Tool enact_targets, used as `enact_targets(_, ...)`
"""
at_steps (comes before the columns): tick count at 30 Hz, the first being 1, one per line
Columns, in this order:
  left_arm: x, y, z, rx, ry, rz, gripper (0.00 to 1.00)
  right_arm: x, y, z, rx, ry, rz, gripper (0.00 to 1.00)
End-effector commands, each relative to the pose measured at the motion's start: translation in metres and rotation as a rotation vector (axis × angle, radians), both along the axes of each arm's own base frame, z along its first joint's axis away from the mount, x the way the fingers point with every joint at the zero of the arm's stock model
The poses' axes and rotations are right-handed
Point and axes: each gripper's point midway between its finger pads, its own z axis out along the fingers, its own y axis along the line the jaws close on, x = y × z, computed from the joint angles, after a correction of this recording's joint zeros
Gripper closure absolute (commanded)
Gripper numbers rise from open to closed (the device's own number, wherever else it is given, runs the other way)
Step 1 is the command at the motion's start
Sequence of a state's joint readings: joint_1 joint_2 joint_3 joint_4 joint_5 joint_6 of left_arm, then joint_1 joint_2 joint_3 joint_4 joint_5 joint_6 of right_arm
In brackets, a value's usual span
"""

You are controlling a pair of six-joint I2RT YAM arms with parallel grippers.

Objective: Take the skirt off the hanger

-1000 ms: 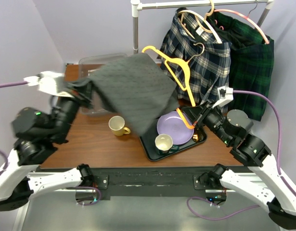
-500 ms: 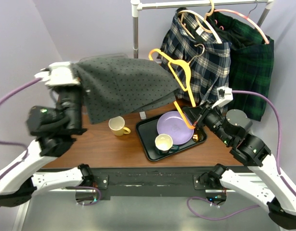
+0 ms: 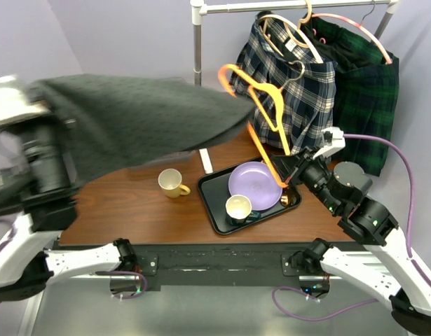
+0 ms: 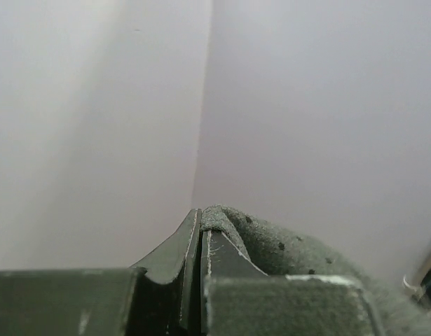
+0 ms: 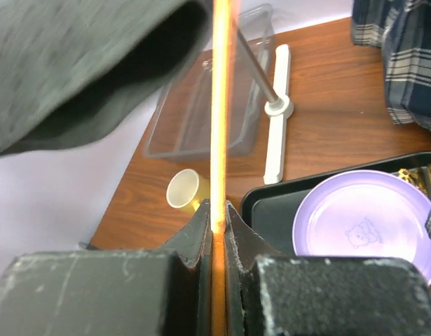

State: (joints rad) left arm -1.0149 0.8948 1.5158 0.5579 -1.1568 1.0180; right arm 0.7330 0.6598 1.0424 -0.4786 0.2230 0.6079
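The grey dotted skirt (image 3: 131,119) is stretched out flat in the air above the table's left half. My left gripper (image 3: 29,105), blurred at the far left, is shut on one edge of it; the left wrist view shows the jaws (image 4: 200,213) pinched on the skirt's (image 4: 285,248) fabric against a bare wall. The skirt's right end reaches the orange hanger (image 3: 265,105); whether it still hangs on it is unclear. My right gripper (image 3: 289,178) is shut on the hanger's lower bar. In the right wrist view the hanger (image 5: 219,105) runs straight up from the jaws (image 5: 216,206), with the skirt (image 5: 82,63) at upper left.
A black tray (image 3: 209,203) holds a purple plate (image 3: 254,180) and a cup (image 3: 238,207). A yellow mug (image 3: 173,183) stands left of it. A clear bin (image 5: 194,119) sits at the back. The rack pole (image 3: 196,42) carries plaid skirts (image 3: 306,91) at the back right.
My left arm has swung up and to the left with the skirt, pulling it from a hanging drape into a taut sheet. The hanger has tipped slightly; the right gripper keeps its hold.
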Motion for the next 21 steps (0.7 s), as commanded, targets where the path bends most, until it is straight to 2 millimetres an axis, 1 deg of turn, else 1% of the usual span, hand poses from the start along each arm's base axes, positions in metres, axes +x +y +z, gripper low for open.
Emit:
enact_targets(1, -0.013, 0.017, 0.010, 0.003, -0.060, -0.007, 1.00, 0.010, -0.007, 0.019, 0.035, -0.062, -0.060, 1.00)
enact_targets(2, -0.003, 0.003, 0.005, 0.056, -0.024, 0.010, 1.00, 0.010, -0.005, 0.020, 0.042, -0.064, -0.055, 1.00)
enact_targets(3, 0.002, -0.003, 0.001, 0.087, -0.002, 0.028, 1.00, 0.010, -0.005, 0.019, 0.040, -0.062, -0.054, 1.00)
enact_targets(4, 0.004, -0.006, -0.003, 0.069, -0.008, 0.053, 1.00, 0.010, -0.005, 0.020, 0.041, -0.063, -0.052, 1.00)
enact_targets(5, 0.010, -0.015, -0.006, 0.132, 0.018, 0.091, 1.00, 0.010, -0.005, 0.019, 0.036, -0.060, -0.052, 1.00)
enact_targets(6, 0.012, -0.017, -0.006, 0.126, 0.007, 0.101, 1.00, 0.009, -0.005, 0.020, 0.036, -0.062, -0.052, 1.00)
enact_targets(7, 0.012, -0.018, 0.000, 0.114, -0.026, 0.102, 1.00, 0.009, -0.006, 0.021, 0.033, -0.065, -0.052, 1.00)
enact_targets(8, 0.017, -0.028, 0.003, 0.114, -0.039, 0.083, 1.00, 0.008, -0.007, 0.021, 0.030, -0.065, -0.053, 1.00)
enact_targets(10, 0.024, -0.037, 0.014, 0.146, -0.050, 0.074, 1.00, 0.005, -0.010, 0.024, 0.033, -0.079, -0.053, 1.00)
enact_targets(11, 0.035, -0.046, 0.013, 0.144, -0.048, 0.081, 1.00, 0.003, -0.010, 0.027, 0.039, -0.087, -0.048, 1.00)
enact_targets(12, 0.042, -0.037, 0.014, 0.141, -0.044, 0.141, 1.00, 0.002, -0.011, 0.027, 0.041, -0.091, -0.046, 1.00)
enact_targets(13, 0.050, -0.036, 0.020, 0.179, -0.028, 0.154, 1.00, 0.000, -0.013, 0.029, 0.046, -0.102, -0.043, 1.00)
enact_targets(14, 0.068, -0.047, 0.016, 0.152, -0.031, 0.134, 1.00, -0.002, -0.012, 0.031, 0.052, -0.108, -0.034, 1.00)
enact_targets(15, 0.086, -0.037, 0.008, 0.213, 0.032, 0.185, 1.00, -0.002, -0.012, 0.031, 0.052, -0.110, -0.033, 1.00)
enact_targets(16, 0.092, -0.034, 0.018, 0.203, 0.011, 0.174, 1.00, -0.003, -0.014, 0.033, 0.054, -0.114, -0.034, 1.00)
enact_targets(17, 0.116, -0.042, 0.010, 0.167, 0.023, 0.152, 1.00, -0.004, -0.013, 0.032, 0.051, -0.111, -0.030, 1.00)
enact_targets(18, 0.122, -0.025, 0.012, 0.170, 0.045, 0.194, 1.00, -0.004, -0.013, 0.031, 0.048, -0.109, -0.028, 1.00)
enact_targets(19, 0.130, -0.024, 0.012, 0.160, 0.044, 0.193, 1.00, -0.005, -0.013, 0.032, 0.046, -0.110, -0.025, 1.00)
enact_targets(20, 0.145, -0.025, 0.008, 0.127, 0.043, 0.182, 1.00, -0.005, -0.013, 0.029, 0.040, -0.105, -0.021, 1.00)
enact_targets(21, 0.144, -0.012, 0.016, 0.107, 0.037, 0.200, 1.00, -0.006, -0.013, 0.030, 0.043, -0.105, -0.019, 1.00)
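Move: The clear bin, the likely place for the grey skirt already held by the left hand, lies some 30 cm ahead of that hand, 7 cm right and nearly 60 cm below. The yellow mug is about 22 cm nearer than the bin and 10 cm right of it; the rack post's foot is 19 cm right of the bin and 4 cm nearer. The bin sits roughly 29 cm ahead of the right hand, 41 cm left and 34 cm lower. The grey skirt, still pinched in the nearly shut left fingers, is first drawn about 4 cm left and back, away from the orange hanger, then carried quickly some 15 cm forward towards the clear bin, swinging right on the way and keeping its height while the hand turns 15 to 20 degrees counter-clockwise. The right hand keeps its hold on the hanger, almost still. ##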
